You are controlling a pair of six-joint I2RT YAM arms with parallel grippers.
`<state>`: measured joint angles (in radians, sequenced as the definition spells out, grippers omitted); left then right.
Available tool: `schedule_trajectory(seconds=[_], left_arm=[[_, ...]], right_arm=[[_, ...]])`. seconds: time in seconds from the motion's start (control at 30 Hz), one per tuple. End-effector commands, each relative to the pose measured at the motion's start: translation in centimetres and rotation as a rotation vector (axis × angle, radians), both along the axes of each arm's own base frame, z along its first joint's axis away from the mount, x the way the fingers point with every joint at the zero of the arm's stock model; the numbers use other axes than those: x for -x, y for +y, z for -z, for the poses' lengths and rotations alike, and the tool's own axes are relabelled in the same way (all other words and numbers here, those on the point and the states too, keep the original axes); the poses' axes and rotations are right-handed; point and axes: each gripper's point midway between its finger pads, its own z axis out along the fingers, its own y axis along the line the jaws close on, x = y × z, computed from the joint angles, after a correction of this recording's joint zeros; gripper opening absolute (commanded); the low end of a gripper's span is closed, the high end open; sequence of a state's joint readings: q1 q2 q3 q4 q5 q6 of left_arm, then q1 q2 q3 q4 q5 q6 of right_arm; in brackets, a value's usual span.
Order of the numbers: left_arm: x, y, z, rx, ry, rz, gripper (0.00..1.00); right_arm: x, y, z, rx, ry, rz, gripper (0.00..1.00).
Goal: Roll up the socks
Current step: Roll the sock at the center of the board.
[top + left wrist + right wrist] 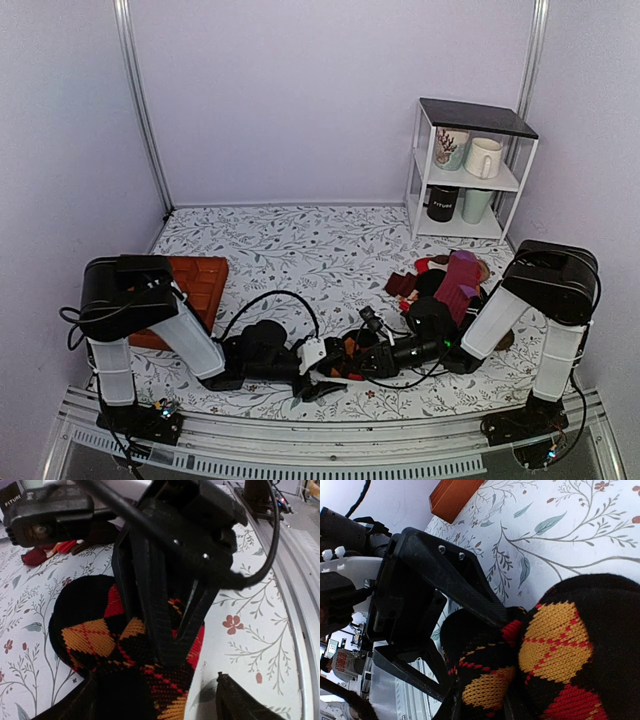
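Observation:
The socks [95, 635] are a bundled black pair with red and orange diamonds, lying on the floral cloth near the table's front edge. The socks [347, 348] sit between the two arms in the top view. My left gripper [156, 680] stands open around the bundle, its right finger [250, 705] apart from the fabric. My right gripper [482, 697] is shut on a fold of the socks [560, 640]. Seen from the left wrist, the right gripper [170, 647] comes down from above and pinches the knit. The left gripper [322, 372] and right gripper [352, 362] meet tip to tip.
A heap of other socks [450, 285] lies at the right behind the right arm. An orange-brown box [200, 285] sits at the left. A white shelf [470, 170] with mugs stands at the back right. The metal rail [330, 445] runs along the front edge.

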<state>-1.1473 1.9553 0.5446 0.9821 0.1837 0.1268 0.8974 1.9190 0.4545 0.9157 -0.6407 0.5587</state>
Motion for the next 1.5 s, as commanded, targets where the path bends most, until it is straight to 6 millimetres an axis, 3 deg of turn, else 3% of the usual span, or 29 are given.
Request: schedule_trajectory(seconds=[0.0,0.1,0.3,0.47,0.63,0.73,0.8,0.9,1.03,1.23,1.33,1.47], left_arm=[[1.5,0.8,4.1,-0.107,0.097,0.045,0.78],[2.0,0.9,4.6,-0.122,0.120,0.062,0.67],[2.6,1.1,4.2,-0.124,0.148,0.087,0.25],[3.6,1.3,4.1,-0.147,0.208,0.115,0.00],[4.3,1.6,5.3,-0.226,0.310,0.114,0.00],[4.7,2.9,6.9,-0.309,0.403,0.057,0.00],[4.8,3.6,6.4,-0.330,0.451,0.016,0.00],[5.3,5.0,7.3,-0.381,0.528,-0.049,0.00],[5.6,6.4,8.2,-0.425,0.569,-0.101,0.00],[5.5,6.5,8.0,-0.417,0.575,-0.112,0.00],[5.3,6.1,7.9,-0.408,0.567,-0.107,0.00],[5.2,5.5,7.9,-0.407,0.555,-0.094,0.00]], right_arm=[[6.3,-7.9,10.1,0.456,0.321,-0.005,0.14],[6.4,-8.0,10.1,0.461,0.321,-0.007,0.14],[6.3,-8.1,10.4,0.478,0.319,-0.003,0.14],[6.0,-8.2,10.5,0.496,0.313,0.010,0.14],[4.9,-7.9,10.0,0.516,0.269,0.019,0.16],[3.7,-7.7,9.0,0.538,0.204,0.037,0.24],[2.4,-7.6,8.0,0.550,0.136,0.057,0.31],[0.6,-7.1,5.8,0.532,0.053,0.099,0.39],[-1.8,-5.7,1.7,0.464,-0.054,0.149,0.42],[-4.6,-4.7,-3.5,0.420,-0.182,0.220,0.45],[-5.6,-5.5,-3.2,0.465,-0.192,0.262,0.48],[-5.5,-5.8,-0.9,0.506,-0.130,0.250,0.48]])
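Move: Lying between the two grippers, the half-rolled sock has its middle about 3 cm to the right of the left hand, 2 cm ahead and 1 cm below; the left hand's open fingers already straddle its left part. From the right hand, still pinching its near side, the sock's middle is about 3 cm ahead and 2 cm left, level in height. The sock pile lies some 20 cm ahead and 20 cm right of the right hand; the brown tray some 18 cm ahead and 37 cm left of the left hand. Closing almost in place, the left fingers pinch the left part of the sock, then the wrist rolls a good 20 degrees about its rightward-pointing fingers, far side down, as the hand eases back a centimetre or so. The right hand holds its pinch at first, then opens to about half and leaves the sock, going forward, right and up, about 5 cm forward and 4 cm each other way, tilting its fingers up. ##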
